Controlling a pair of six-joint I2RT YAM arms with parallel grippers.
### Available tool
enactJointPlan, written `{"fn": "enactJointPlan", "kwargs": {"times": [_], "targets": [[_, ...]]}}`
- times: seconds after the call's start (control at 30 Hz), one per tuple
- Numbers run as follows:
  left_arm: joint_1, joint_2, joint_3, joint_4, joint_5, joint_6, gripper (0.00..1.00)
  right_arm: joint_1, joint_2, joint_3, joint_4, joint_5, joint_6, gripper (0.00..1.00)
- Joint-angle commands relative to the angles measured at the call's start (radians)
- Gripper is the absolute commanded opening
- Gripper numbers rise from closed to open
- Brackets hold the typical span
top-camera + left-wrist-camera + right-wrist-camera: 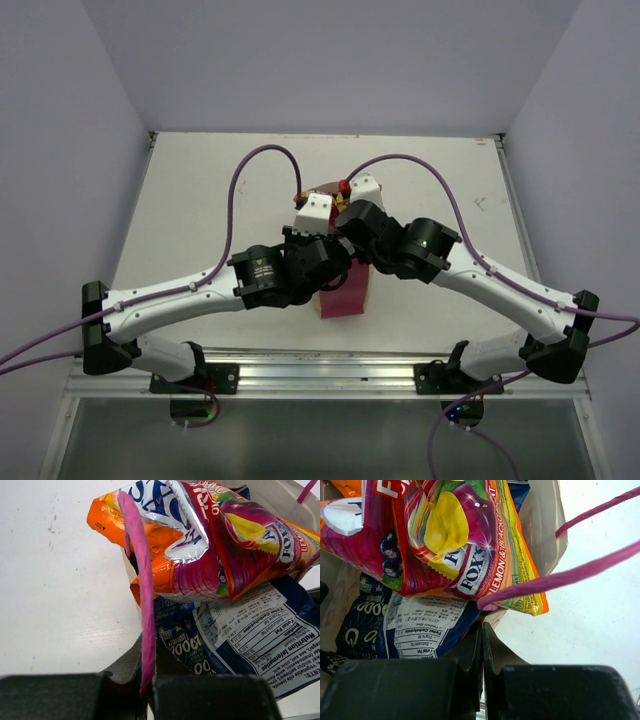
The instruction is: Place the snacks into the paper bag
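Observation:
The paper bag [342, 298] stands upright at the table's middle, its magenta base showing below both wrists. My left gripper [312, 222] and right gripper [352, 212] meet over its top. In the left wrist view my left gripper [145, 680] is shut on the bag's rim, with the pink cord handle [140, 570] between the jaws. My right gripper [482, 630] is shut on the opposite rim [545, 525]. Inside lie the pink-yellow candy packet [460, 545] on top, also in the left wrist view [240, 545], and the blue-white packet [415, 625] under it. The other snacks are mostly hidden.
An orange packet corner [347, 486] shows at the bag's far side. The white table [200, 200] spreads round the bag, with walls at the back and sides. Purple cables [250, 170] arch over both arms.

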Motion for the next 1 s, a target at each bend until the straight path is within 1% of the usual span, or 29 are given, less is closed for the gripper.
{"fn": "enactJointPlan", "kwargs": {"times": [0.0, 0.03, 0.07, 0.1, 0.13, 0.17, 0.2, 0.23, 0.27, 0.3, 0.33, 0.37, 0.43, 0.47, 0.5, 0.6, 0.63, 0.67, 0.7, 0.73, 0.77, 0.8, 0.83, 0.87, 0.9, 0.97], "targets": [[0.002, -0.024, 0.074, 0.055, -0.074, 0.027, 0.0, -0.003, -0.023, 0.055, 0.0, 0.044, 0.01, 0.01], [0.002, -0.023, 0.074, 0.056, -0.075, 0.03, 0.0, -0.003, -0.026, 0.055, 0.0, 0.048, 0.009, 0.06], [0.002, -0.023, 0.079, 0.052, -0.075, 0.033, 0.0, -0.004, -0.025, 0.055, -0.008, 0.051, 0.01, 0.19], [0.002, -0.02, 0.083, 0.047, -0.078, 0.029, 0.0, -0.003, -0.026, 0.058, -0.013, 0.051, 0.01, 0.24], [0.002, -0.018, 0.089, 0.041, -0.085, 0.027, 0.03, -0.003, -0.025, 0.067, -0.019, 0.053, 0.015, 0.3], [0.002, -0.018, 0.112, 0.029, -0.089, 0.027, 0.12, -0.003, -0.028, 0.073, -0.029, 0.056, 0.016, 0.45], [0.002, -0.02, 0.125, 0.023, -0.101, 0.03, 0.27, -0.003, -0.029, 0.083, -0.034, 0.058, 0.018, 0.51], [0.002, -0.021, 0.14, 0.021, -0.108, 0.038, 0.35, -0.003, -0.033, 0.104, -0.04, 0.062, 0.015, 0.55], [0.002, -0.023, 0.169, 0.023, -0.115, 0.059, 0.44, -0.003, -0.036, 0.116, -0.052, 0.074, 0.012, 0.61], [0.0, -0.026, 0.187, 0.023, -0.133, 0.069, 0.63, -0.003, -0.039, 0.13, -0.06, 0.085, 0.012, 0.64], [-0.001, -0.027, 0.204, 0.024, -0.14, 0.079, 0.69, -0.003, -0.04, 0.159, -0.068, 0.093, 0.009, 0.66], [-0.003, -0.029, 0.224, 0.024, -0.147, 0.102, 0.73, -0.003, -0.042, 0.176, -0.089, 0.1, 0.009, 0.71], [-0.012, -0.03, 0.302, 0.021, -0.178, 0.122, 0.78, -0.003, -0.046, 0.234, -0.118, 0.136, 0.019, 0.73], [-0.017, -0.029, 0.339, 0.02, -0.195, 0.145, 0.79, -0.003, -0.049, 0.254, -0.158, 0.159, 0.03, 0.76], [-0.033, -0.032, 0.403, 0.015, -0.238, 0.153, 0.79, -0.003, -0.056, 0.274, -0.181, 0.215, 0.044, 0.77], [-0.038, -0.049, 0.493, -0.049, -0.31, 0.133, 0.85, -0.003, -0.066, 0.355, -0.284, 0.338, 0.108, 0.77], [-0.037, -0.064, 0.513, -0.075, -0.372, 0.128, 0.92, -0.003, -0.077, 0.385, -0.311, 0.431, 0.131, 0.76], [-0.035, -0.085, 0.504, -0.077, -0.394, 0.128, 0.96, -0.003, -0.082, 0.392, -0.357, 0.468, 0.137, 0.75], [-0.009, -0.151, 0.479, -0.074, -0.405, 0.131, 1.0, -0.003, -0.089, 0.399, -0.384, 0.517, 0.144, 0.77], [0.021, -0.194, 0.449, -0.06, -0.385, 0.142, 1.0, -0.003, -0.098, 0.403, -0.413, 0.591, 0.171, 0.79], [0.061, -0.243, 0.359, 0.002, -0.352, 0.186, 1.0, -0.003, -0.105, 0.4, -0.474, 0.632, 0.188, 0.83], [0.163, -0.353, 0.308, 0.044, -0.3, 0.217, 1.0, -0.004, -0.108, 0.399, -0.506, 0.659, 0.2, 0.88], [0.202, -0.404, 0.262, 0.138, -0.293, 0.26, 1.0, -0.004, -0.111, 0.403, -0.537, 0.695, 0.232, 0.91], [0.224, -0.45, 0.191, 0.167, -0.293, 0.336, 1.0, -0.004, -0.111, 0.406, -0.604, 0.706, 0.255, 0.94], [0.233, -0.507, 0.183, 0.168, -0.304, 0.348, 1.0, -0.006, -0.112, 0.406, -0.618, 0.712, 0.269, 0.97], [0.233, -0.526, 0.204, 0.084, -0.312, 0.343, 1.0, -0.006, -0.132, 0.385, -0.617, 0.691, 0.269, 0.99]]}}
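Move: My left hand still grips one handle of the paper bag; the bag's middle lies about 6 cm to its right, 2 cm ahead and 14 cm below. The orange-purple sweets packet on top is some 4 cm ahead and 5 cm right of that hand, the blue packet about 2 cm back and 6 cm right, both 5 to 8 cm down. From my right hand on the other handle, the bag's middle is roughly 3 cm left, 1 cm ahead and 14 cm below. I open both hands wide and let go of the paper bag's handles, the right fingers parting a touch sooner. Both hands rise slowly, then quickly: my left goes up about 20 cm, then swings some 22 cm left, turning counter-clockwise; my right climbs about 16 cm while drawing out to the right, turning clockwise. Both sets of fingertips tip up some 25 degrees. ##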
